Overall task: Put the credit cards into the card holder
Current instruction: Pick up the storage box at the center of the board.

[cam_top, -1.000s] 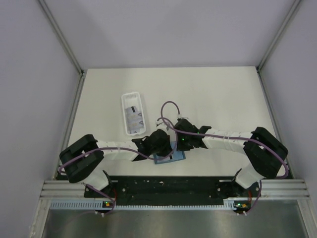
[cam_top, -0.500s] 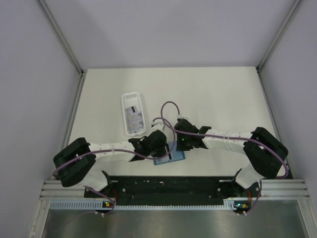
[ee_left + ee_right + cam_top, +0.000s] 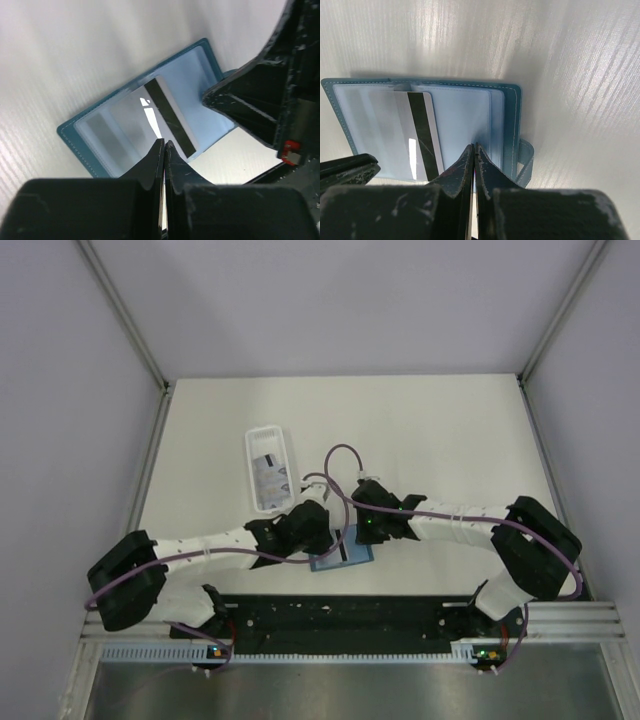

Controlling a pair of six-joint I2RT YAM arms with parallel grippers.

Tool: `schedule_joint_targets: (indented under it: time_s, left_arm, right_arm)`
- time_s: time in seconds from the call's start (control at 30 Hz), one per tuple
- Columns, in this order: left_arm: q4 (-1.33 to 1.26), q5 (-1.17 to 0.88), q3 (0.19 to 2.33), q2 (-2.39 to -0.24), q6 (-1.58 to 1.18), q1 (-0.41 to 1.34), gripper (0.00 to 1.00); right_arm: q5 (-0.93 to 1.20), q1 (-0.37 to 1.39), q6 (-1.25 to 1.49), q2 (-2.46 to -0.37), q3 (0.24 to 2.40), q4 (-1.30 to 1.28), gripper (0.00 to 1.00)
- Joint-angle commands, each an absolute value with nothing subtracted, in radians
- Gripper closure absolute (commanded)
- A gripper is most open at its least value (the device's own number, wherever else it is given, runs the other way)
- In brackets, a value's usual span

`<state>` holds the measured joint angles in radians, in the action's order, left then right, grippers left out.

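The teal card holder (image 3: 345,556) lies open on the table between both grippers, light blue inside (image 3: 462,120), snap tab (image 3: 525,159) at its right edge. One pale credit card (image 3: 165,112) with a dark stripe sits in its clear left pocket (image 3: 420,132). My left gripper (image 3: 164,144) is shut and empty, its tips over the card's near edge. My right gripper (image 3: 473,146) is shut too, tips down on the holder's light blue right half. More credit cards (image 3: 270,474) lie in the white tray.
The long white tray (image 3: 251,455) stands on the table to the back left of the holder. Grey walls with metal rails enclose the table on three sides. The arms' black base rail (image 3: 340,615) runs along the near edge.
The left arm's elbow has swung out to the left and its gripper has drawn slightly left off the holder, showing more of the card. The right arm and holder have stayed put.
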<state>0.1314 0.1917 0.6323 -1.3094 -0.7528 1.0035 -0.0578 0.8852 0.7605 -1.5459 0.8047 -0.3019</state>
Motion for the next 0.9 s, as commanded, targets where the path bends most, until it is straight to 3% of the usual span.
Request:
schedule_joint_targets:
  time_s: [0.0, 0.53, 0.87]
  left_arm:
    - [0.012, 0.140, 0.673, -1.311, -0.703, 1.005, 1.00]
    - [-0.153, 0.074, 0.703, -1.526, -0.716, 1.005, 1.00]
    - [-0.005, 0.107, 0.787, -1.646, -0.710, 1.005, 1.00]
  right_arm:
    - [-0.071, 0.879, 0.750, -1.563, 0.779, -0.321, 1.00]
    - [-0.066, 0.879, 0.752, -1.571, 0.775, -0.316, 1.00]
    - [-0.066, 0.879, 0.755, -1.574, 0.778, -0.316, 1.00]
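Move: The credit card, lying half in the open card holder's pocket, is almost beneath my left hand: about 1 cm ahead, 1 cm right, 4 cm down. The holder's middle is level with that hand, 3 cm right and 4 cm down. The white tray lies roughly 17 cm ahead, 14 cm left and 3 cm down. From my right fingertips, the card is about 6 cm left, 1 cm back and 1 cm below. I lift my shut left fingertips barely 1 cm, swing them right across the card's dark stripe, then sink them some 3.5 cm towards the holder. They end about 5.5 cm right of their start and slightly farther out, past the card's right edge and close beside my right fingertips. My right hand stays put, its shut fingertips kept down on the holder's right half. ##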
